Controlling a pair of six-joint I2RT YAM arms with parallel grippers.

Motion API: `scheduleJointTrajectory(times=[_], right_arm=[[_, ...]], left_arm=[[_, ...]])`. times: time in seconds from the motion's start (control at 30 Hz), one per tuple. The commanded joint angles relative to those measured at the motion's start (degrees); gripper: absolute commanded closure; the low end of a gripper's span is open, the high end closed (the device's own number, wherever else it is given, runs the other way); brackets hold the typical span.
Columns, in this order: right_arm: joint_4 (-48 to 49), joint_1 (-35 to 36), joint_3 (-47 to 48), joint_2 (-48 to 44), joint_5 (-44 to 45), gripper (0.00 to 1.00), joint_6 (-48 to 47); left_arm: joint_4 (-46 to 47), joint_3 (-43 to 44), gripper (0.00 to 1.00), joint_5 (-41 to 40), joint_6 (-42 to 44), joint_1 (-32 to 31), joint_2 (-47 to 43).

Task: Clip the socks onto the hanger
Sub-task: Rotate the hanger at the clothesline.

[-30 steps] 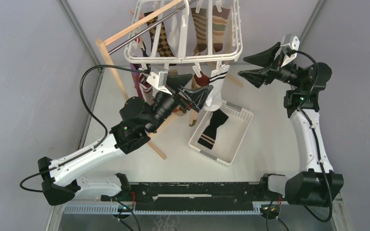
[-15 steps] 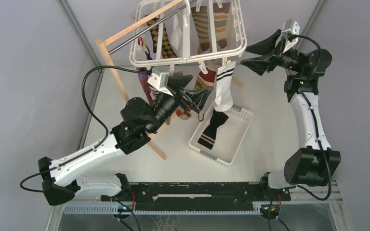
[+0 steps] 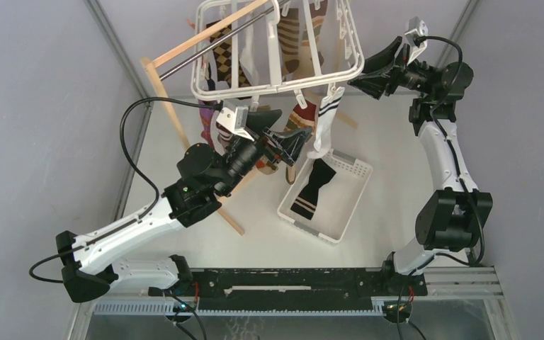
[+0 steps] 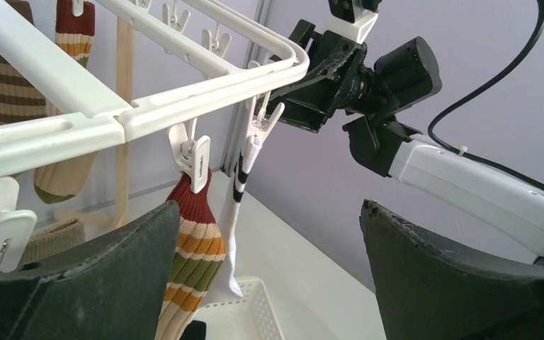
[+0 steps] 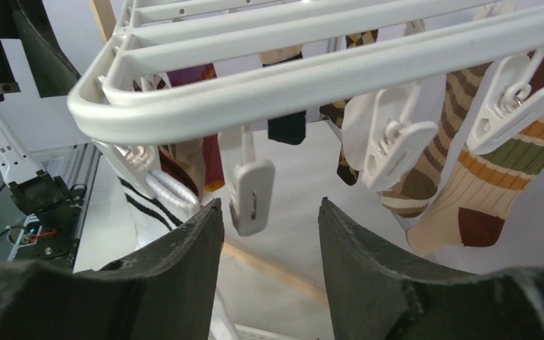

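Observation:
The white hanger point(image 3: 276, 83) hangs at the top middle with several socks clipped under it. A white sock with black stripes point(image 3: 324, 124) and a red, orange and olive striped sock point(image 4: 188, 244) hang from its near bar. My left gripper point(image 3: 294, 122) is open just below that bar, next to the striped sock, and holds nothing. My right gripper point(image 5: 269, 205) is open at the hanger's right corner point(image 5: 113, 99). An empty white clip point(image 5: 251, 195) dangles just above the gap between its fingertips. Another black and white sock point(image 3: 312, 188) lies in the basket.
A white slotted basket point(image 3: 347, 205) stands on the table below the hanger. The wooden stand point(image 3: 159, 92) with its metal rod point(image 3: 212, 49) carries the hanger at the back left. Grey walls close in on both sides.
My right gripper has moved toward the back, to the hanger's right corner, its jaws narrowing a little. The hanger has swung slightly. The left arm has hardly moved.

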Motion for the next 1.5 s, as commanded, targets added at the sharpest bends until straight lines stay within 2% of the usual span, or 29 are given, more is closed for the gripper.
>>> scheduleJointTrajectory(times=[0.0,0.07,0.27,0.33,0.43,0.57,0.63,0.7,0.77,0.87,1.13,1.2,1.33,1.47], right_arm=[[3.0,1.3,2.8,-1.1,0.4,0.44,1.5],[2.9,1.6,2.6,-1.4,0.3,0.50,1.4],[1.2,2.3,0.9,-3.0,0.2,0.80,-0.2],[0.3,2.3,-0.2,-4.3,0.6,0.80,-1.1],[-3.5,2.9,-2.3,-6.4,0.8,0.66,-5.8],[-11.5,3.7,-3.3,-8.7,1.5,0.64,-12.4],[-12.3,3.7,-3.5,-8.9,1.7,0.65,-13.3],[-12.0,3.7,-3.8,-8.9,1.6,0.69,-13.0],[-11.8,3.7,-3.8,-8.9,1.7,0.78,-12.8],[-11.3,3.8,-4.3,-9.1,1.7,1.00,-12.4],[-13.7,5.4,-10.2,-13.8,4.8,1.00,-14.4],[-18.3,8.5,-12.0,-16.6,7.6,1.00,-18.5],[-33.7,14.0,-13.1,-22.5,14.1,1.00,-30.1],[-39.8,18.7,-14.0,-26.8,17.8,1.00,-33.6]], left_arm=[[1.7,-0.7,0.01,-0.9,1.7,0.2,-1.5],[1.7,-0.7,0.01,-0.9,1.8,0.1,-1.4],[1.9,-0.9,0.01,-1.0,1.6,0.2,-1.5],[1.9,-1.0,0.01,-0.8,1.5,0.2,-1.7],[2.1,-1.1,0.01,-0.7,1.4,0.2,-2.0],[2.1,-1.3,0.01,-0.6,1.3,0.2,-2.3],[2.0,-1.3,0.01,-0.6,1.2,0.2,-2.3],[2.0,-1.4,0.01,-0.6,1.1,0.2,-2.4],[2.1,-1.5,0.01,-0.6,1.1,0.2,-2.4],[2.2,-1.6,0.01,-0.7,1.1,0.2,-2.5],[2.4,-1.6,0.01,1.3,-0.2,0.2,-2.8],[2.2,-1.5,0.01,2.3,-0.8,0.2,-2.9],[2.2,-1.4,0.00,3.6,-1.9,0.0,-2.8],[2.5,-1.5,0.00,3.7,-1.8,-1.2,-2.7]])
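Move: The corner clip I am about to grasp, under the near-right corner of the hanger, sits almost between my open right fingers: about 3 cm to their left, 1 cm back, level with them. From that hand, the clip holding the white striped sock is some 4 cm back and 5 cm left, and the red-topped sock's clip about 4 cm back and 13 cm left. From my left hand, the corner clip lies roughly 10 cm ahead, 12 cm right and 4 cm up. With my right hand I ease back and to the left towards the corner clip, half close the fingers, open them slightly again, then shut them and pinch it. Holding the clip, I draw the hanger's corner towards my base and left, roughly 5 cm each way, dipping a couple of centimetres early on and keeping the wrist nearly unturned. ##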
